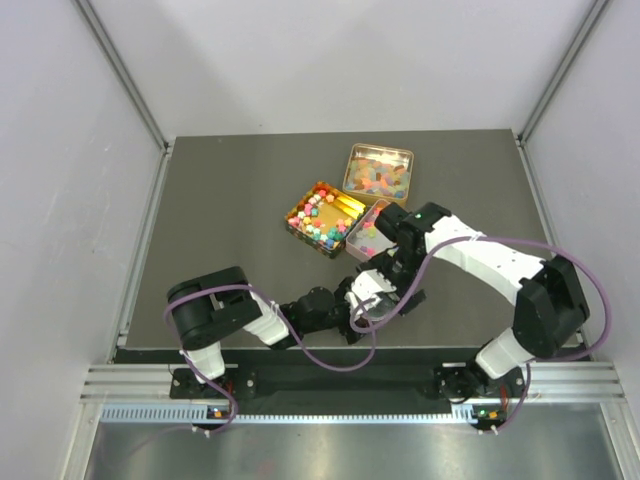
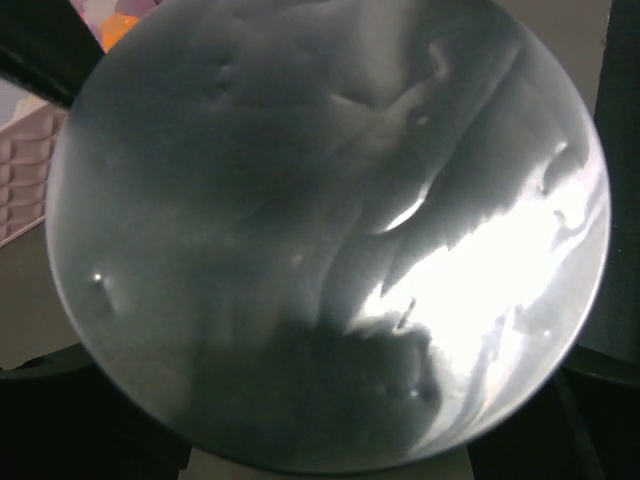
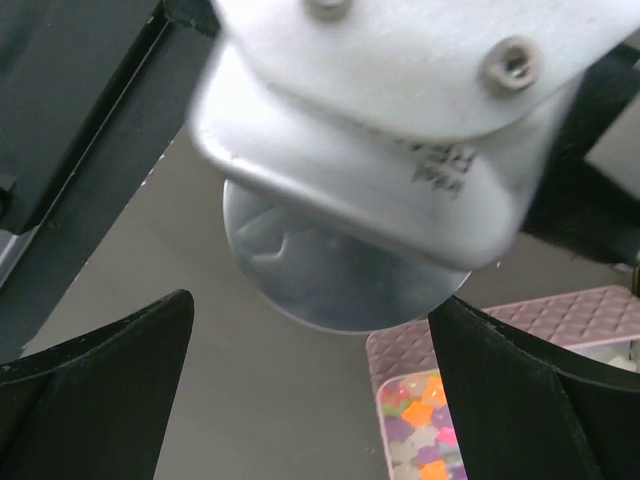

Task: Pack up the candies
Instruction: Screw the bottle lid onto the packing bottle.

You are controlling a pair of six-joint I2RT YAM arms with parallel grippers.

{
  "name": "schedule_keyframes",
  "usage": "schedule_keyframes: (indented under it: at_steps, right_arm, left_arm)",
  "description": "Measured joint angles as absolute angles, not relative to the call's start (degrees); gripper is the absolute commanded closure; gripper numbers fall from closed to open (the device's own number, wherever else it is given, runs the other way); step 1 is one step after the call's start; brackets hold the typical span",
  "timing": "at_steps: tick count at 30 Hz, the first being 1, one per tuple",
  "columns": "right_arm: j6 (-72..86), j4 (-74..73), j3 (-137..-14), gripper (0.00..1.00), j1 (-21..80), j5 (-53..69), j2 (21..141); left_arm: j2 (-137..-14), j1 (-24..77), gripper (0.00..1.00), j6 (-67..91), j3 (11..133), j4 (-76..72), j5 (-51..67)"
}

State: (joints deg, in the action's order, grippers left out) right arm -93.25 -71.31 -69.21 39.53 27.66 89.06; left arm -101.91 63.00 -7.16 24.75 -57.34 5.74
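Note:
The candies [image 1: 378, 180] are small multicoloured pieces that fill a gold tin [image 1: 352, 152] at the back, an orange-yellow tin [image 1: 293, 224] and a pink quilted tin [image 3: 560, 315]. More candies [image 3: 425, 430] show in the pink tin. My left gripper [image 1: 372, 300] has its jaws wide around a round silver disc [image 2: 320, 230], whose rim meets the dark fingers [image 2: 622, 110] on both sides. My right gripper [image 3: 315, 400] hangs open just above and behind it, nothing between its fingers. The left gripper's white body [image 3: 400, 100] covers part of the disc [image 3: 330, 280].
The three tins sit close together near the table's middle. The right arm [image 1: 480, 255] arches over the pink tin [image 1: 366, 238]. Purple cables [image 1: 330, 360] loop near the front edge. Grey walls enclose the dark table [image 1: 230, 220].

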Motion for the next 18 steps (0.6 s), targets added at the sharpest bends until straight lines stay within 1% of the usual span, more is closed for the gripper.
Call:
schedule_keyframes:
  at_steps: [10,18]
  right_arm:
    - [-84.34,-72.47,-62.96,0.00,42.96,21.21,80.42]
    - [-78.13,-75.13,-61.54,0.00,47.03,21.28,78.22]
  left_arm:
    - [-101.89,63.05,0.61,-5.87,23.99,-58.06,6.85]
    - [-101.82,62.59,0.61,-5.15,23.51,-58.65,6.59]
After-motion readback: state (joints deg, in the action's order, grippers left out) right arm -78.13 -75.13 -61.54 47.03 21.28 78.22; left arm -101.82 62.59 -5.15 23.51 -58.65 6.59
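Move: The bottle lid already sits on the packing bottle, its middle roughly 3 cm to the left of the right hand point, 2 cm back and 3 cm below. From the right hand, the pink candy tin lies about 12 cm ahead, level sideways and 9 cm lower; the black-gold candy box is some 15 cm ahead, 14 cm to the left and 9 cm lower. For the left hand, which holds the bottle, the lid is directly above, about 5 cm up. Draw the wide-open right gripper away from the bottle lid, about 6 cm back and 4 cm to the right at an even height: diagonally at first, then nearly straight back. Meanwhile tilt it some 10 degrees so the fingers hang closer to vertical. Keep the left gripper clamped on the bottle, almost still. ##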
